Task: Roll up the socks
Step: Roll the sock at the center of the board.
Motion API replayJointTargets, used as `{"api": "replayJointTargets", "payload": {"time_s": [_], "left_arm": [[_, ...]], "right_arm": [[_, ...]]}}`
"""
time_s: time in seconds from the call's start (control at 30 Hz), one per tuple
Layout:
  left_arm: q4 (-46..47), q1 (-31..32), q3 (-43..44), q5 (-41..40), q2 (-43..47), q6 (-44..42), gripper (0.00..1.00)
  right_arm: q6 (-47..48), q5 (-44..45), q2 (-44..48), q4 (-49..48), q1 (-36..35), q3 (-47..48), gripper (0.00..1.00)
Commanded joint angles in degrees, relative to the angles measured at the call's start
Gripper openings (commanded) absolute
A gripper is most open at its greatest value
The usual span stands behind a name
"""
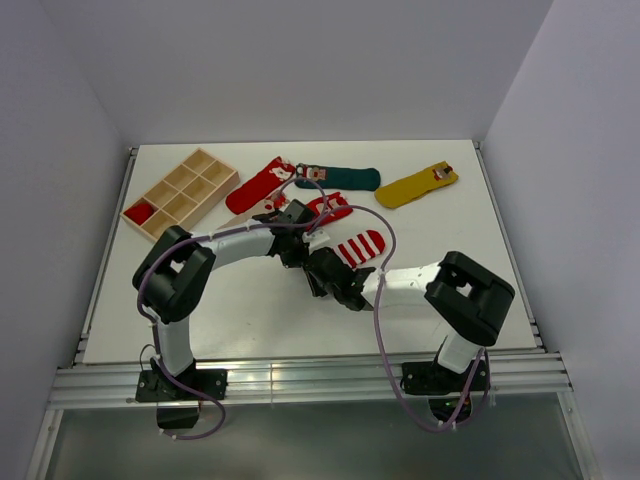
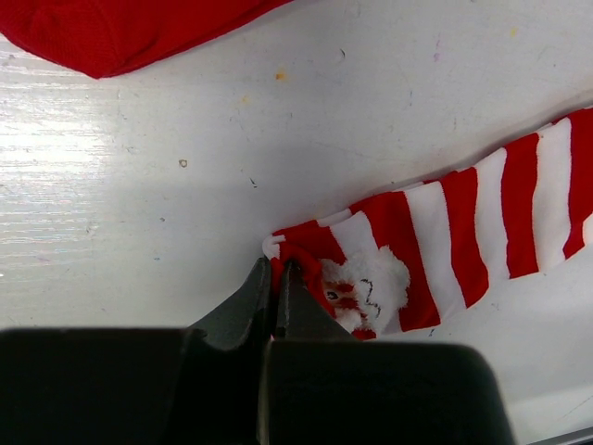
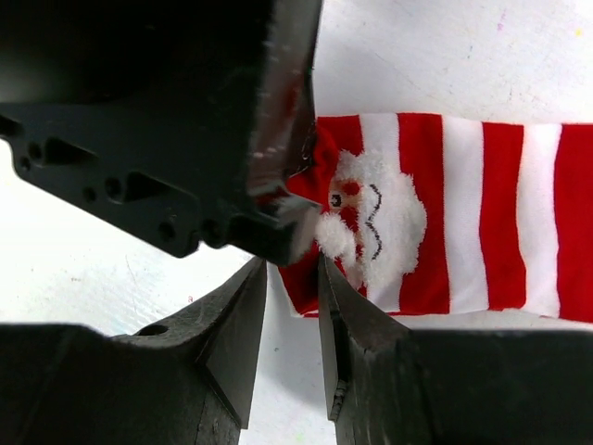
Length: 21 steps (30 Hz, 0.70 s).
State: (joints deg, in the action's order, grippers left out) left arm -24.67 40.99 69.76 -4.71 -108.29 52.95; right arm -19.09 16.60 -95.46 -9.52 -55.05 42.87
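Observation:
The red-and-white striped sock [image 1: 362, 246] lies flat mid-table, its Santa patch [image 3: 371, 218] at the cuff end. My left gripper [image 2: 276, 271] is shut on the cuff's edge, pinching a fold of red fabric. My right gripper [image 3: 295, 273] is open just beside it, with the cuff's lower corner between its fingertips. From above, the left gripper [image 1: 300, 247] and the right gripper [image 1: 322, 268] meet at the sock's near-left end. Farther back lie a red sock [image 1: 258, 186], a dark green sock [image 1: 348, 178] and a mustard yellow sock [image 1: 418, 186].
A wooden compartment tray [image 1: 180, 192] stands at the back left, with something red in one cell. Another red-and-white sock [image 1: 330, 208] and a beige sock [image 1: 262, 206] lie partly hidden behind the left arm. White walls close in the table on three sides.

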Motion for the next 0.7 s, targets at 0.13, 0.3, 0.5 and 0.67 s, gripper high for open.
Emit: {"api": "replayJointTargets", "payload": {"time_s": [0.13, 0.3, 0.5, 0.67], "left_arm": [[-3.46, -1.44, -1.46, -0.57, -0.26, -3.38, 0.00], [-3.64, -2.32, -1.55, 0.14, 0.27, -4.34, 0.00], [-3.72, -3.20, -1.38, 1.63, 0.54, -5.14, 0.00], [-3.81, -4.25, -1.03, 2.60, 1.59, -5.66, 0.01]], "right_arm": [[-5.25, 1.07, -5.08, 14.52, 0.29, -1.22, 0.38], [-6.92, 0.45, -8.51, 17.87, 0.55, 0.98, 0.38], [-8.24, 0.37, -11.76, 20.68, 0.55, 2.92, 0.32], [-8.77, -0.43, -14.22, 22.70, 0.55, 4.67, 0.07]]}}
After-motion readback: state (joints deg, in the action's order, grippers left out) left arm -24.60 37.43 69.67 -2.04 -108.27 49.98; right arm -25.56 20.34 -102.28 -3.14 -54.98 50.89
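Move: The striped sock's folded Santa end lies about 2 cm ahead, 1 cm left and 1 cm below the right hand; the red sock is some 15 cm ahead and 2 cm left. The left hand already pinches the striped sock's far corner, with that end's middle about 2 cm back, 2 cm right and 1 cm below; from it the red sock is roughly 11 cm ahead and 2 cm right, the tan sock 10 cm ahead and 13 cm left. Left hand, still pinching, drags the striped sock about 2 cm forward-left; right follows, sinks and closes around its end. ##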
